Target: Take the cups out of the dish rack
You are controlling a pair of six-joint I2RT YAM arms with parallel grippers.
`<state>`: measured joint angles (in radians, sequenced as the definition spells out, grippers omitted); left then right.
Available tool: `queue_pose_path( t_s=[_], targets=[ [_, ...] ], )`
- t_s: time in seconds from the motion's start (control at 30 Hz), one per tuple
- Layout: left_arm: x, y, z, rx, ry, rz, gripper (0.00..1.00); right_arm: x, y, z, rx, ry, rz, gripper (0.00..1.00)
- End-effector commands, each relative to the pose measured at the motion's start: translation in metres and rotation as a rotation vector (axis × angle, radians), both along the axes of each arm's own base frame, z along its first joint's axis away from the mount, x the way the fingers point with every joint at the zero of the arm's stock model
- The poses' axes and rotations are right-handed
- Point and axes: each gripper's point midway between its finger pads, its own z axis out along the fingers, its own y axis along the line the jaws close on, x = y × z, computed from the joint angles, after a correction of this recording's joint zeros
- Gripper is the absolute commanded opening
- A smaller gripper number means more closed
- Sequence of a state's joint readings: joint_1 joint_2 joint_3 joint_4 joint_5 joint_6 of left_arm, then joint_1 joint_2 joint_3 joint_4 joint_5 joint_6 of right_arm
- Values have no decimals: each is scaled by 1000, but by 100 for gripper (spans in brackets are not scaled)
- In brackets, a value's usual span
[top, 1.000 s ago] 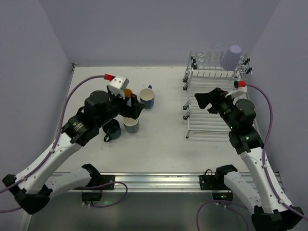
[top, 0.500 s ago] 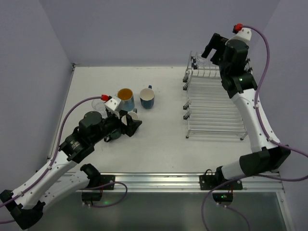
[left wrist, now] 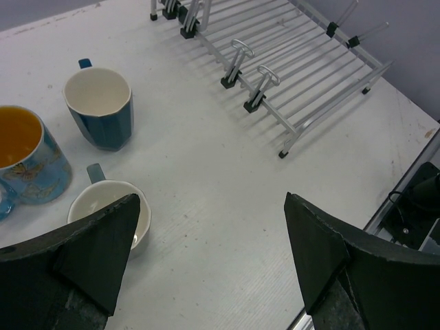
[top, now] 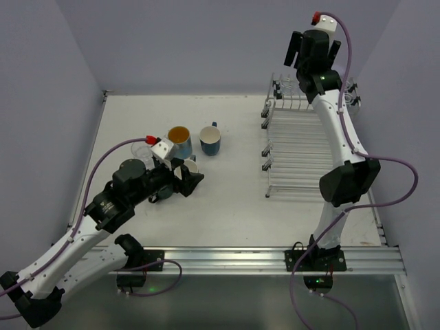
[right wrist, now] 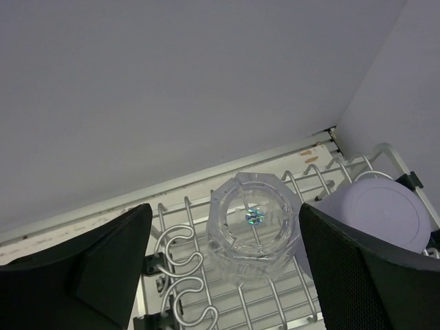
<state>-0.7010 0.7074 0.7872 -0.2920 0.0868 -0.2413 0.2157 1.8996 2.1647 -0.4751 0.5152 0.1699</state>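
The dish rack (top: 302,148) stands at the right of the table. On its back tier an upturned clear glass (right wrist: 254,227) rests beside a lavender tumbler (right wrist: 381,216). My right gripper (right wrist: 227,254) hovers above the glass, open, its fingers (right wrist: 89,275) wide on either side and touching nothing; in the top view the right gripper (top: 314,48) is raised high over the rack's back. On the table stand an orange-inside mug (left wrist: 24,155), a blue mug (left wrist: 98,106) and a white-inside cup (left wrist: 110,210). My left gripper (left wrist: 213,254) is open and empty next to that cup.
A clear glass (top: 142,152) stands left of the orange-inside mug (top: 179,139). The rack's front tier (left wrist: 302,75) holds nothing. Purple walls close in behind and to the right of the rack. The table's near edge rail (top: 227,258) runs along the front.
My right arm has swung up from low over the rack's front tier to high over its back. My left arm shifted a little lower by the cups, then stayed still.
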Motion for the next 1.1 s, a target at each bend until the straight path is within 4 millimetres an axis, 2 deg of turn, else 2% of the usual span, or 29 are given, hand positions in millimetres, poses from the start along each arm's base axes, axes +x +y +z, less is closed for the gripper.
queue_pose_path(
  t_s=[0.0, 0.2, 0.37, 0.83, 1.07],
  targets=[
    [2, -4, 12, -17, -56, -25, 90, 0, -17, 6, -69, 14, -63, 89],
    [4, -5, 8, -6, -47, -20, 90, 8, -22, -17, -105, 63, -95, 94],
    [6, -4, 5, 2, -43, -10, 90, 14, -24, -33, -122, 94, -110, 95],
    [14, -4, -4, 31, -23, 14, 90, 24, -29, -55, -115, 119, -110, 94],
    [16, -4, -5, 36, -21, 20, 90, 29, -28, -68, -87, 128, -94, 88]
  ],
)
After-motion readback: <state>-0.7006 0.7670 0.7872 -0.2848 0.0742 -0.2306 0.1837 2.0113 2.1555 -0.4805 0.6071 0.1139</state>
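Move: The clear glass, upside down on the rack's upper shelf, is about 3 cm ahead of my right hand, 4 cm to its right and some 9 cm below. The lavender cup stands about 9 cm to the right of the glass, roughly level with it; the wire loops lie some 7 cm to the left of the glass, low on the shelf. From my left hand the glass is roughly 36 cm ahead, 40 cm right and slightly above. I sink my open right hand about 6 cm onto the clear glass, easing 2 cm forward and tipping the fingers down some 10 degrees. As the descent slows I keep shifting right, about 3 cm in all, to centre the glass between my fingers, left of the lavender cup. The fingers stay wide, with no grip yet. ##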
